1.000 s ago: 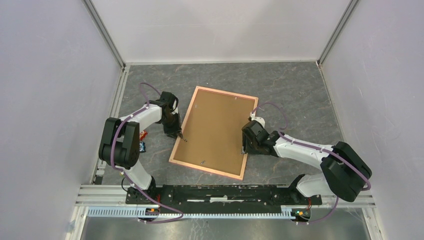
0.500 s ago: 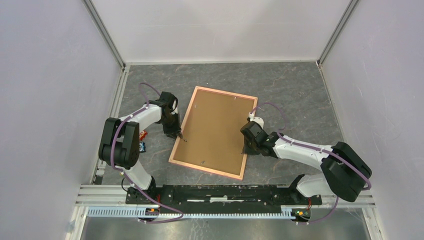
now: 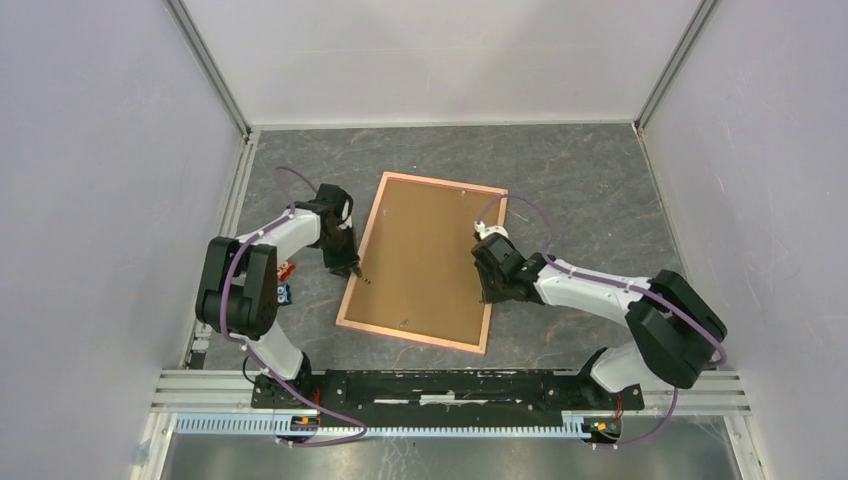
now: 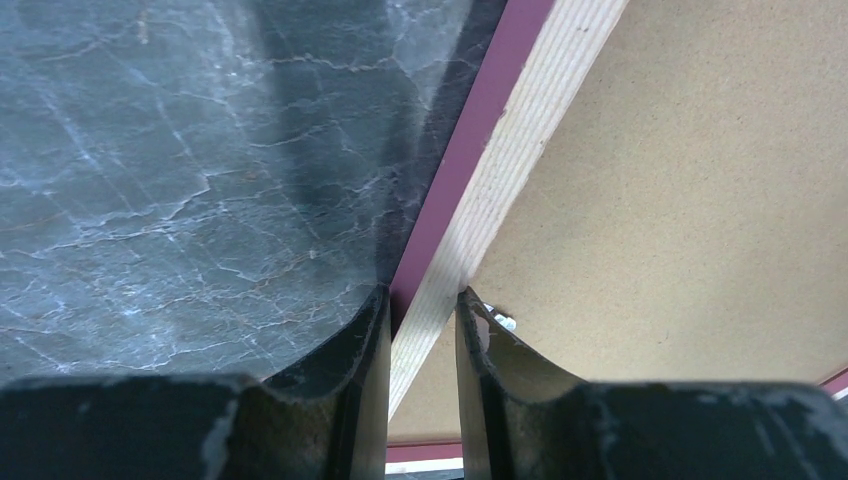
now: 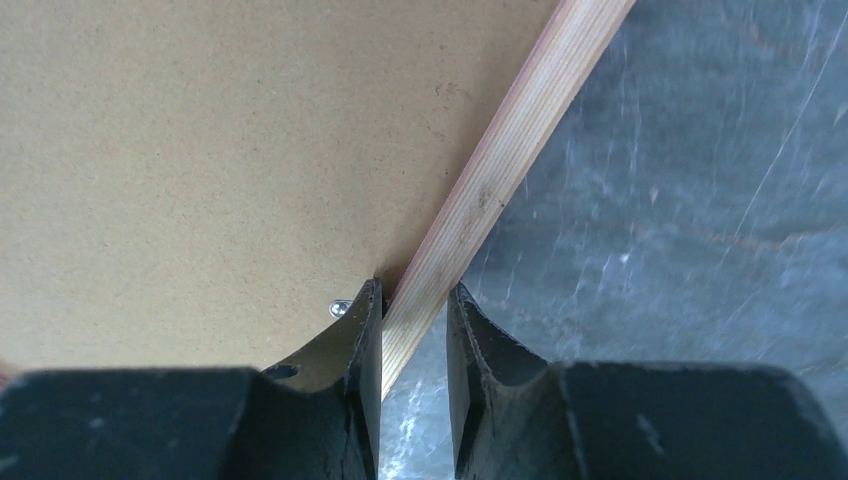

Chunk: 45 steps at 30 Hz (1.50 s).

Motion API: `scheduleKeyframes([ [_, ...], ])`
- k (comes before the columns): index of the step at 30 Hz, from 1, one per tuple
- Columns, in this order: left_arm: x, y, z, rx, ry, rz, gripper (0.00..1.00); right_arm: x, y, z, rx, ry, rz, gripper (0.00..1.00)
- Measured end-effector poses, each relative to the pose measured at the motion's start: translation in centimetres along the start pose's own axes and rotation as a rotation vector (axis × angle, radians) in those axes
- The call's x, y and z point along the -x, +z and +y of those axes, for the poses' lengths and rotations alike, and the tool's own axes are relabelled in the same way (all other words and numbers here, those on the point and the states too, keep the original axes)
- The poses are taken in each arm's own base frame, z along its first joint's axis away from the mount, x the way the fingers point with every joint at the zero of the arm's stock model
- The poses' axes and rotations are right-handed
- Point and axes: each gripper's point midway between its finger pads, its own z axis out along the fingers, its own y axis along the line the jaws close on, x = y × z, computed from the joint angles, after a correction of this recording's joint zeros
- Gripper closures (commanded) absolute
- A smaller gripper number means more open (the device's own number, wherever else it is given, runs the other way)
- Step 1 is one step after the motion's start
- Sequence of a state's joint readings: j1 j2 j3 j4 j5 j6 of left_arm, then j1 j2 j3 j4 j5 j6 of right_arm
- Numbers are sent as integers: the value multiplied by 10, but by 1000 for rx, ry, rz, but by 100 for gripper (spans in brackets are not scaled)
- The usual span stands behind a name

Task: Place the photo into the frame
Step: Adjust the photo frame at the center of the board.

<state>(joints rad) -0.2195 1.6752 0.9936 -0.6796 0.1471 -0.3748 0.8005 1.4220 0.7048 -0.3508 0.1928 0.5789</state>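
Observation:
The frame (image 3: 410, 335), pink-orange with a thin border, lies face down mid-table with a plain brown backing board (image 3: 425, 255) filling it. My left gripper (image 3: 356, 270) is shut across the frame's left rail (image 4: 530, 110), the pale wood between its fingers (image 4: 424, 295). On the opposite side, my right gripper (image 3: 487, 297) is shut on the right rail (image 5: 520, 130), one finger over the board (image 5: 200, 150) and one outside above the table (image 5: 414, 290). The photo is hidden.
Dark marbled tabletop (image 3: 580, 180) surrounds the frame. Small orange (image 3: 288, 269) and blue (image 3: 284, 293) items sit by the left arm near the left wall. White walls enclose three sides; an aluminium rail (image 3: 450, 385) runs along the near edge.
The right gripper has closed on the right rail and shifted left and back. The frame has turned slightly, its far right corner moving left. The left arm has hardly moved.

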Motion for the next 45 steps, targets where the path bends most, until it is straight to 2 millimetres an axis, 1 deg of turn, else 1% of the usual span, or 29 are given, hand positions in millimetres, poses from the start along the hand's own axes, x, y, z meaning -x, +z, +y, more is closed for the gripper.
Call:
scheduleKeyframes([
  [4, -1, 0, 5, 6, -34, -11, 98, 15, 7, -1, -16, -135, 17, 100],
  [7, -4, -1, 7, 1, -74, -26, 98, 29, 14, -5, -26, -215, 24, 100],
  [13, -12, -1, 3, -28, -127, -22, 98, 52, 23, -18, -36, -356, 22, 99],
  [14, -13, -1, 2, -32, -133, -20, 98, 55, 24, -20, -42, -377, 22, 92],
  [15, -14, -1, 1, -39, -138, -17, 98, 57, 24, -22, -51, -398, 23, 76],
  [16, -14, 0, -1, -45, -142, -14, 98, 59, 24, -24, -58, -408, 26, 64],
  [17, -15, 0, -2, -52, -150, -13, 98, 61, 24, -26, -65, -414, 30, 55],
  [19, -15, 1, -5, -68, -157, -13, 98, 64, 25, -29, -67, -417, 32, 46],
  [22, -17, 2, -10, -96, -165, -15, 98, 69, 20, -27, -46, -402, 17, 39],
  [24, -18, 3, -14, -115, -166, -16, 98, 75, 12, -23, -19, -370, -11, 34],
  [27, -19, 3, -16, -130, -168, -21, 98, 89, -1, -21, 42, -274, -91, 32],
  [29, -20, 3, -17, -140, -169, -20, 98, 93, -5, -28, 74, -192, -126, 31],
  [30, -20, 4, -18, -145, -173, -19, 98, 93, -4, -32, 79, -159, -132, 30],
  [32, -21, 4, -19, -152, -175, -21, 98, 90, 2, -43, 72, -105, -127, 30],
  [34, -21, 4, -19, -156, -174, -23, 98, 85, 6, -49, 67, -78, -114, 30],
  [41, -32, 5, -29, -232, -186, -14, 97, 77, 32, -41, 121, -57, -66, 31],
  [43, -35, 5, -30, -248, -192, -25, 93, 78, 38, -40, 134, -40, -52, 31],
  [45, -42, 4, -33, -265, -186, -27, 84, 88, 45, -40, 132, -23, -48, 30],
])
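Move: Gripping the photo frame's left rail, the left hand has the frame's middle about 15 cm to its right and 5 cm ahead. A metal clip sits some 3 cm to its right and 1 cm back; the red owl lies about 13 cm to its left and 2 cm ahead, the blue owl 13 cm left and 4 cm back. From the right hand, already pinching the right rail, the frame's middle is roughly 13 cm left and 11 cm ahead. All lie near fingertip height. Swinging the frame counter-clockwise, the right hand pushes its pinched right rail about 7 cm forward while turning some 20 degrees with it; then the fingers open, the hand rises about 4 cm, shifts farther forward, turns partly back and comes down open astride the rail. The left hand keeps its pinch, drawing the left rail about 4 cm back and 4 cm right as its wrist tilts. ##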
